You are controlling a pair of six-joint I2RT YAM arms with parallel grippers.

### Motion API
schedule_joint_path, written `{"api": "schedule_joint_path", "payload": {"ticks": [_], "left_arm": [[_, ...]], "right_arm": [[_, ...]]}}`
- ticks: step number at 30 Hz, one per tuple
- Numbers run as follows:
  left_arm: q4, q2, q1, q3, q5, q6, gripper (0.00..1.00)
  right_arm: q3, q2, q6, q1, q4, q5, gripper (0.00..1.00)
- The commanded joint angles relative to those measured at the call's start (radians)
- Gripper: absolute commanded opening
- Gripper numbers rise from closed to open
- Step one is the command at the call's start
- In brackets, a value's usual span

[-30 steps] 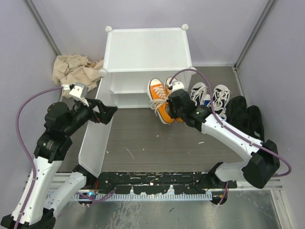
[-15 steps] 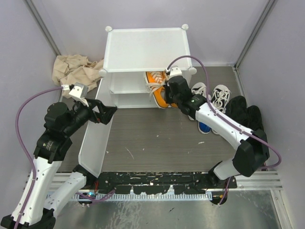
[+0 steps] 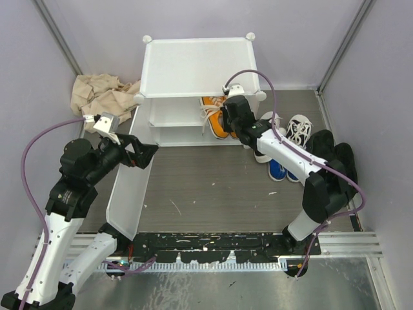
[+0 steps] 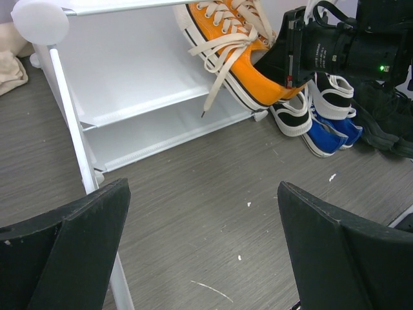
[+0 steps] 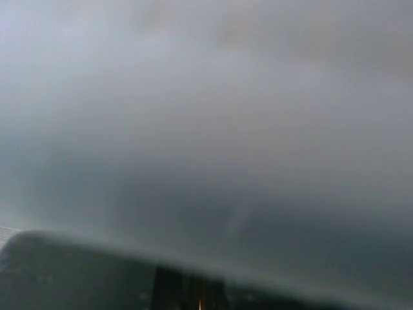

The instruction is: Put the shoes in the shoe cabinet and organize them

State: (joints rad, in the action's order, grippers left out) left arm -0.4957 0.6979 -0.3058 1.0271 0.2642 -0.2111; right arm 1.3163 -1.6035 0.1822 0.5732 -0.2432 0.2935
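The white shoe cabinet (image 3: 193,68) stands at the back with its door (image 3: 129,184) swung open to the left. My right gripper (image 3: 227,120) is shut on the heels of the orange shoes (image 3: 211,117), whose toes reach in over the inner shelf (image 4: 148,106) at the cabinet's right side. In the left wrist view the orange shoes (image 4: 240,55) hang tilted with laces dangling, the right gripper (image 4: 285,64) at their right. My left gripper (image 3: 148,150) stands open at the door's top edge, its jaws (image 4: 203,187) wide apart with only floor between. The right wrist view is a grey blur.
White shoes with black trim (image 3: 299,129), blue shoes (image 3: 277,169) and black shoes (image 3: 330,155) sit on the floor right of the cabinet. A crumpled beige cloth (image 3: 100,97) lies at the back left. Grey walls close in on both sides.
My right arm has carried the orange shoes from the front edge of the cabinet back into its right opening. The left arm and door have not moved.
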Motion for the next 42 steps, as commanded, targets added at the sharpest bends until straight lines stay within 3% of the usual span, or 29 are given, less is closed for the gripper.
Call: {"api": "schedule_joint_path", "payload": {"ticks": [1, 2, 4, 7, 17, 20, 23, 30, 37, 42], "left_arm": [[-0.102, 0.004, 0.0, 0.003, -0.02, 0.001, 0.98], [-0.102, 0.003, 0.0, 0.002, -0.02, 0.001, 0.98], [-0.103, 0.005, 0.0, 0.002, -0.024, 0.001, 0.98], [-0.101, 0.008, 0.0, 0.004, -0.025, 0.002, 0.98], [-0.099, 0.015, 0.0, 0.0, -0.026, 0.005, 0.98], [-0.097, 0.016, 0.0, -0.007, -0.027, 0.01, 0.98], [-0.097, 0.017, 0.0, -0.011, -0.027, 0.018, 0.98], [-0.085, 0.027, 0.0, -0.022, -0.034, 0.023, 0.98], [-0.081, 0.027, -0.001, -0.033, -0.049, 0.029, 0.98], [-0.077, 0.021, 0.0, -0.045, -0.06, 0.033, 0.98]], "right_arm": [[0.101, 0.038, -0.011, -0.013, 0.26, 0.053, 0.01], [0.102, 0.036, -0.01, -0.015, 0.259, 0.054, 0.05], [0.104, 0.034, -0.011, -0.018, 0.254, 0.048, 0.22], [0.111, 0.035, -0.027, -0.021, 0.254, 0.021, 0.41], [0.099, 0.107, -0.03, -0.021, 0.238, -0.051, 0.61], [0.064, 0.165, -0.023, -0.021, 0.227, -0.066, 0.75], [0.017, 0.22, -0.018, -0.021, 0.23, -0.107, 0.99], [-0.091, 0.345, -0.017, -0.021, 0.244, -0.114, 1.0], [-0.125, 0.363, -0.024, -0.021, 0.148, -0.091, 1.0], [-0.196, 0.373, -0.026, -0.021, 0.15, -0.053, 0.9]]}}
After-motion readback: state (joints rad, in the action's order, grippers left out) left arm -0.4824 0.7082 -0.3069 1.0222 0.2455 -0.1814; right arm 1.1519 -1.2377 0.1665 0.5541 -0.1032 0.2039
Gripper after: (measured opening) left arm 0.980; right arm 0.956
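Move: Just inside the right-hand half of the cabinet's upper shelf, the right hand still pinches the pair of orange shoes, their middle about 7 cm ahead and 2 left. The middle of that shelf half lies some 9 cm ahead, 3 left and 5 below; the cabinet top 11 ahead, 9 left, 12 above; the near black sneaker level ahead, 11 right, 14 below. From the left hand, the shelf half is roughly 27 cm ahead, 23 right, 18 below. Easing the right hand forward and up some 2 cm each as its nearly shut fingers begin to open, it lets go of the orange shoes' heels and then holds roughly in place while opening on to wide. It backs out about 6 cm, drifting a little right and rising quickly some 13 cm, the fingers tipping up about 20 degrees with the hand's left side rising, before sinking 5 cm again. ##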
